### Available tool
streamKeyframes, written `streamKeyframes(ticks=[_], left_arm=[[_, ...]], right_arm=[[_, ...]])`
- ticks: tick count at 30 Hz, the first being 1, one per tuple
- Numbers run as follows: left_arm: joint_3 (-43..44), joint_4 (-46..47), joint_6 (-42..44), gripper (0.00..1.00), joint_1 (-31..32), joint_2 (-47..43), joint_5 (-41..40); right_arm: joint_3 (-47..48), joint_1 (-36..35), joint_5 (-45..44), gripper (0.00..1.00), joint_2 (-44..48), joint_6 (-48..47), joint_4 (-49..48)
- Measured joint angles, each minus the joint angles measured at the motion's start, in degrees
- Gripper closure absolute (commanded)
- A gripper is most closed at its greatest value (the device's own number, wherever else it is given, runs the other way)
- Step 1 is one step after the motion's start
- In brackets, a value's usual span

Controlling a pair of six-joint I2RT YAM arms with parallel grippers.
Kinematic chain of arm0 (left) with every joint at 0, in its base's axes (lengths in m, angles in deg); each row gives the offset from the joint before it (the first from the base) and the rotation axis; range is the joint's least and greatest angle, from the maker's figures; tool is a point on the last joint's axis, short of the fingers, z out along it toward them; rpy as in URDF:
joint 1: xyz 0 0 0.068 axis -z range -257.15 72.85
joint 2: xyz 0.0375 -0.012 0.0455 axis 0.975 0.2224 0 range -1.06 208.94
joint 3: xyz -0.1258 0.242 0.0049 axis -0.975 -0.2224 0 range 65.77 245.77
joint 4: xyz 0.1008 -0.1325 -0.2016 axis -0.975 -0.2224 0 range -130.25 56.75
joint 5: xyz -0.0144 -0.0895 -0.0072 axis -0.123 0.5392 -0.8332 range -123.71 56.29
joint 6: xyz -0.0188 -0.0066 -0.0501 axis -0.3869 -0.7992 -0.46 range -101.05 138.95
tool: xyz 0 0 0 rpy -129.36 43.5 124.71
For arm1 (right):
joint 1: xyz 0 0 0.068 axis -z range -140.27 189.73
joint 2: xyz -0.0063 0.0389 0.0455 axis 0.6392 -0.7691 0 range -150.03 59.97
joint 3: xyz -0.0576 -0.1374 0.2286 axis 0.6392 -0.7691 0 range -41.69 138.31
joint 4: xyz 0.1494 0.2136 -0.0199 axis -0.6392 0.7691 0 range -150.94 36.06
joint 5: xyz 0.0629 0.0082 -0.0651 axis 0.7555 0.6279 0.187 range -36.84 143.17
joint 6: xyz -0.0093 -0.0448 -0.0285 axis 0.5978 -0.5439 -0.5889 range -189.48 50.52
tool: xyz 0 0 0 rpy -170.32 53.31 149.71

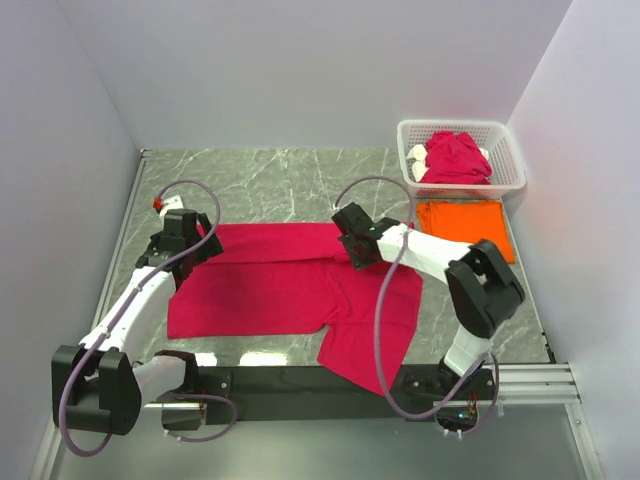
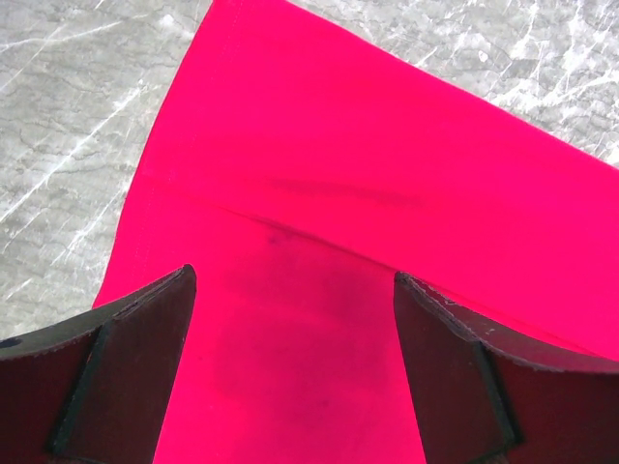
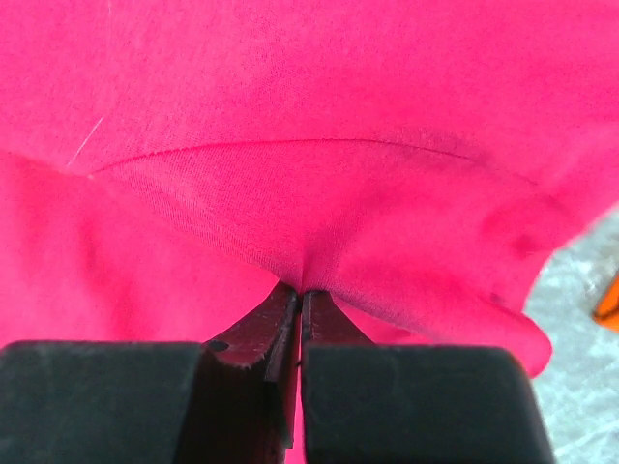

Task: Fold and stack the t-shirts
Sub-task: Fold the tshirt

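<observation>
A crimson-pink t-shirt (image 1: 280, 290) lies spread across the marble table, one part hanging over the near edge. My left gripper (image 1: 205, 245) hovers over its left end. In the left wrist view that gripper (image 2: 295, 290) stands open and empty, the pink cloth (image 2: 368, 193) and a seam below it. My right gripper (image 1: 352, 250) is at the shirt's upper right part. In the right wrist view it (image 3: 303, 290) is shut on a pinch of the pink fabric (image 3: 290, 116), which puckers at the tips. A folded orange t-shirt (image 1: 465, 225) lies flat at the right.
A white lattice basket (image 1: 510, 165) stands at the back right with a crumpled pink t-shirt (image 1: 455, 158) inside. Bare marble table (image 1: 270, 180) shows behind the spread shirt. White walls close in the left, back and right sides.
</observation>
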Motion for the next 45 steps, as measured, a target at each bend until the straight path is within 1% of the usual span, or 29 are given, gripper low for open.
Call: streamKeyframes(ticks=[4,7,9,10,11,13,14,16,17,19,22,24,26,28,31,33,36,41,45], left_arm=[[0.0,0.0,0.0,0.12,0.0,0.0,-0.1],[0.0,0.0,0.0,0.12,0.0,0.0,-0.1],[0.0,0.0,0.0,0.12,0.0,0.0,-0.1],[0.0,0.0,0.0,0.12,0.0,0.0,-0.1],[0.0,0.0,0.0,0.12,0.0,0.0,-0.1],[0.0,0.0,0.0,0.12,0.0,0.0,0.0],[0.0,0.0,0.0,0.12,0.0,0.0,0.0],[0.0,0.0,0.0,0.11,0.0,0.2,0.0],[0.0,0.0,0.0,0.11,0.0,0.3,0.1],[0.0,0.0,0.0,0.11,0.0,0.5,0.3],[0.0,0.0,-0.1,0.11,0.0,0.7,0.4],[0.4,-0.2,-0.5,0.11,-0.1,1.3,0.4],[1.8,-0.3,-1.1,0.12,-1.0,3.1,1.0],[3.7,0.3,-2.0,0.13,-3.2,5.8,2.5],[6.9,0.9,-2.9,0.17,-7.4,10.6,4.7],[9.4,1.3,-3.4,0.21,-9.7,14.6,5.8],[13.0,2.1,-4.2,0.25,-11.4,20.5,7.1],[17.6,2.7,-5.3,0.34,-11.4,28.7,8.8],[19.6,2.8,-6.1,0.35,-11.4,33.1,8.8]], right_arm=[[0.1,0.0,2.8,1.00,4.9,-0.3,3.7],[1.1,0.0,5.1,1.00,5.5,-0.2,7.0],[1.2,0.0,6.7,0.95,5.4,-0.1,9.1],[1.2,0.0,7.4,0.91,5.4,0.1,10.2],[1.2,0.0,7.7,0.83,5.4,0.3,10.9],[1.1,0.0,7.8,0.73,5.4,1.0,12.0],[1.1,0.0,7.7,0.67,5.4,1.1,12.3],[1.1,0.1,7.5,0.61,5.3,1.6,12.7],[1.1,0.2,7.6,0.55,5.2,1.7,12.7],[1.1,0.6,8.7,0.51,5.1,2.2,12.6],[1.2,2.8,10.9,0.49,5.2,3.5,11.8],[1.2,6.2,12.2,0.49,5.4,4.9,10.6],[1.1,11.9,14.0,0.49,6.4,6.8,8.7],[0.8,18.3,15.6,0.48,8.1,9.0,6.0],[-0.2,25.7,17.4,0.48,10.8,11.5,1.7],[-0.3,29.1,19.0,0.48,11.2,13.0,-0.9],[-0.4,32.6,20.8,0.48,10.0,14.8,-4.0],[-0.4,36.5,23.7,0.48,5.6,17.4,-7.8],[-0.4,37.8,25.3,0.48,1.5,18.3,-9.5]])
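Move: The red t-shirt's far right corner lies about 12 cm ahead of the right hand, 13 cm to its right and 2 cm below; that hand already pinches a bit of the cloth. The folded orange shirt is some 10 cm right of that corner and about level with it, the basket some 15 cm beyond and 9 cm right of it. The red shirt's far left corner is about 13 cm ahead of the empty left hand, 5 cm to its left and 10 cm below. The pinched red cloth is lifted a little and drawn back about 4.5 cm by the right hand, then let go; that hand swings right and forward, rising, turns some 40 degrees clockwise and sinks open over the far right corner. Later the left goes forward and slightly left, sinking towards the far left corner, its fingers closing partway. ##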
